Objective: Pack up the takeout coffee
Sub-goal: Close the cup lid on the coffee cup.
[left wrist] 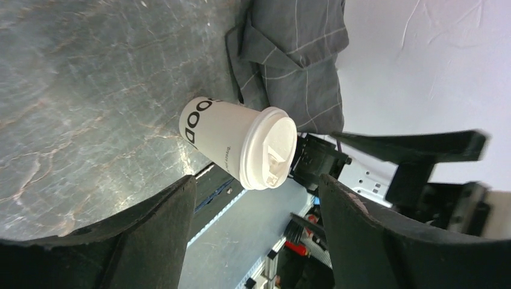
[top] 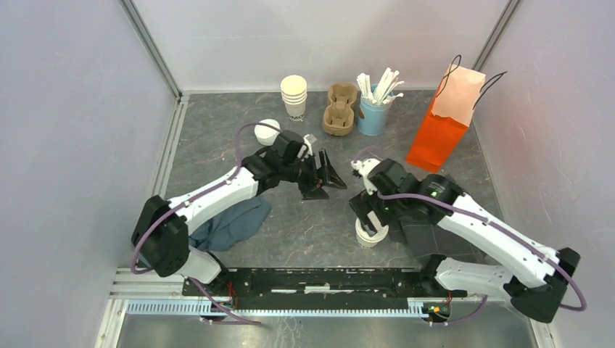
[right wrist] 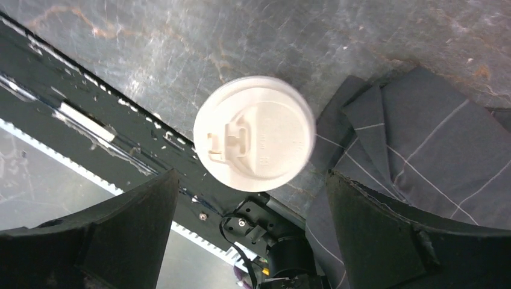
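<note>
One takeout coffee (top: 371, 235), a cream paper cup with a white sip lid, stands upright near the table's front edge. My right gripper (top: 368, 217) hovers just above it, open, and touches nothing. From the right wrist the lid (right wrist: 254, 141) shows from above, ahead of the open right gripper (right wrist: 252, 198). My left gripper (top: 330, 183) is open over mid-table, empty, facing that cup. The left wrist view shows the cup (left wrist: 226, 138) beyond the open left gripper (left wrist: 257, 195). A white round-topped item (top: 267, 130) sits behind the left arm; I cannot tell what it is.
At the back stand a stack of lidless cups (top: 294, 96), a brown cardboard cup carrier (top: 341, 109), a blue cup of stirrers (top: 373, 114) and an orange paper bag (top: 444, 123). A grey cloth (top: 233, 221) lies front left, a dark cloth (top: 424, 235) beside the cup.
</note>
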Controlling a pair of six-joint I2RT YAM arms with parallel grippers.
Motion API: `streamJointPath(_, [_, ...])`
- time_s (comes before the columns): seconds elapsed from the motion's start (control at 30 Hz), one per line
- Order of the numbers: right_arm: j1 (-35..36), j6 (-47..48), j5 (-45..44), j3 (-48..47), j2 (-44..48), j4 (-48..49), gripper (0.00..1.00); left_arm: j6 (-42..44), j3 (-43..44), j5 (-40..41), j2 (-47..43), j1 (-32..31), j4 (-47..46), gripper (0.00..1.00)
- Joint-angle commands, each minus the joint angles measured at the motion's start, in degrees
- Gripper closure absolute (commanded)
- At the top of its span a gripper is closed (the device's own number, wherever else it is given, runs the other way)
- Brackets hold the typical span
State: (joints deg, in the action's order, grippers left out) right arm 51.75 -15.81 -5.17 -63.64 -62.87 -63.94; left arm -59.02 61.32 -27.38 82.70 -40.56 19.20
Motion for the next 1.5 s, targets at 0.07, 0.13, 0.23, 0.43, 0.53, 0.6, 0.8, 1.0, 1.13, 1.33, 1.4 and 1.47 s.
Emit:
streamJointPath(0.07, [-17.20, 3.47, 9.29, 1.20, 6.69, 5.05, 0.05, 2.02, 3.52, -4.80, 6.34, -5.08, -4.98, 0.26])
streamJointPath(0.13, [-21.84, 5.45, 12.67, 1.58, 7.06, 5.47, 0.05, 2.01, 4.71, -5.27, 8.38, -6.74, -5.29, 0.28])
streamJointPath(0.23, [-27.55, 7.33, 18.72, 5.32, 8.07, 8.50, 0.08, 2.49, 6.38, -5.66, 11.14, -8.85, -5.31, 0.29])
streamJointPath(0.43, [-33.33, 9.25, 24.55, 10.07, 9.82, 10.82, 0.14, 3.18, 7.83, -5.64, 13.70, -10.68, -5.25, 0.32])
streamJointPath(0.53, [-33.47, 9.35, 26.49, 11.53, 10.35, 11.96, 0.17, 3.41, 8.17, -6.94, 14.70, -11.41, -5.30, 0.34])
streamJointPath(0.6, [-33.47, 9.22, 25.97, 11.89, 10.32, 12.30, 0.19, 3.83, 8.47, -7.65, 15.30, -11.64, -4.58, 0.36])
streamJointPath(0.8, [-33.44, 11.51, 26.29, 12.64, 9.26, 11.83, 0.26, 6.62, 9.37, -8.69, 16.26, -12.21, -0.53, 0.41])
streamJointPath(1.0, [-33.38, 10.73, 29.49, 15.79, 10.31, 13.11, 0.29, 6.72, 9.13, -8.81, 16.22, -13.16, -0.47, 0.46])
streamJointPath(1.13, [-33.38, 11.01, 29.05, 17.52, 11.36, 13.08, 0.30, 7.09, 8.98, -8.23, 16.61, -13.99, 0.43, 0.50])
streamJointPath(1.33, [-33.37, 11.27, 29.77, 19.33, 12.14, 13.47, 0.30, 7.77, 8.91, -6.29, 16.45, -14.81, 2.17, 0.53])
streamJointPath(1.4, [-33.39, 11.33, 29.76, 19.58, 12.30, 13.49, 0.30, 7.94, 8.90, -5.80, 16.37, -15.03, 2.50, 0.54])
streamJointPath(1.47, [-33.40, 11.16, 30.08, 19.99, 12.74, 13.63, 0.31, 7.96, 8.98, -5.63, 16.50, -15.28, 2.58, 0.54])
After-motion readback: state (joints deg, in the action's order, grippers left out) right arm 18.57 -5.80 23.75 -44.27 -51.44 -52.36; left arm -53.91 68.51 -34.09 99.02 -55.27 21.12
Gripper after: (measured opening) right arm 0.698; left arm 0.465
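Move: The cup lid already sits on the coffee cup, its middle about 9 cm back, 11 cm to the right and 6 cm below the left hand. The right hand is just above it: the lid is roughly 1 cm ahead, 1 cm left and 4 cm below, with the cup's middle some 9 cm below that hand. The grey cloth lies about 19 cm to the right hand's right, 4 cm ahead and 14 cm lower. Back, right and down, the left hand sweeps about 13 cm in to the lid's left rim, turning clockwise and half closing until a fingertip meets the rim. The right hand clears the lid forward and right with a slight rise, then drops and draws back to straddle the right rim, tilting its fingers some 20 degrees leftward and narrowing them, one tip over the lid's top. ##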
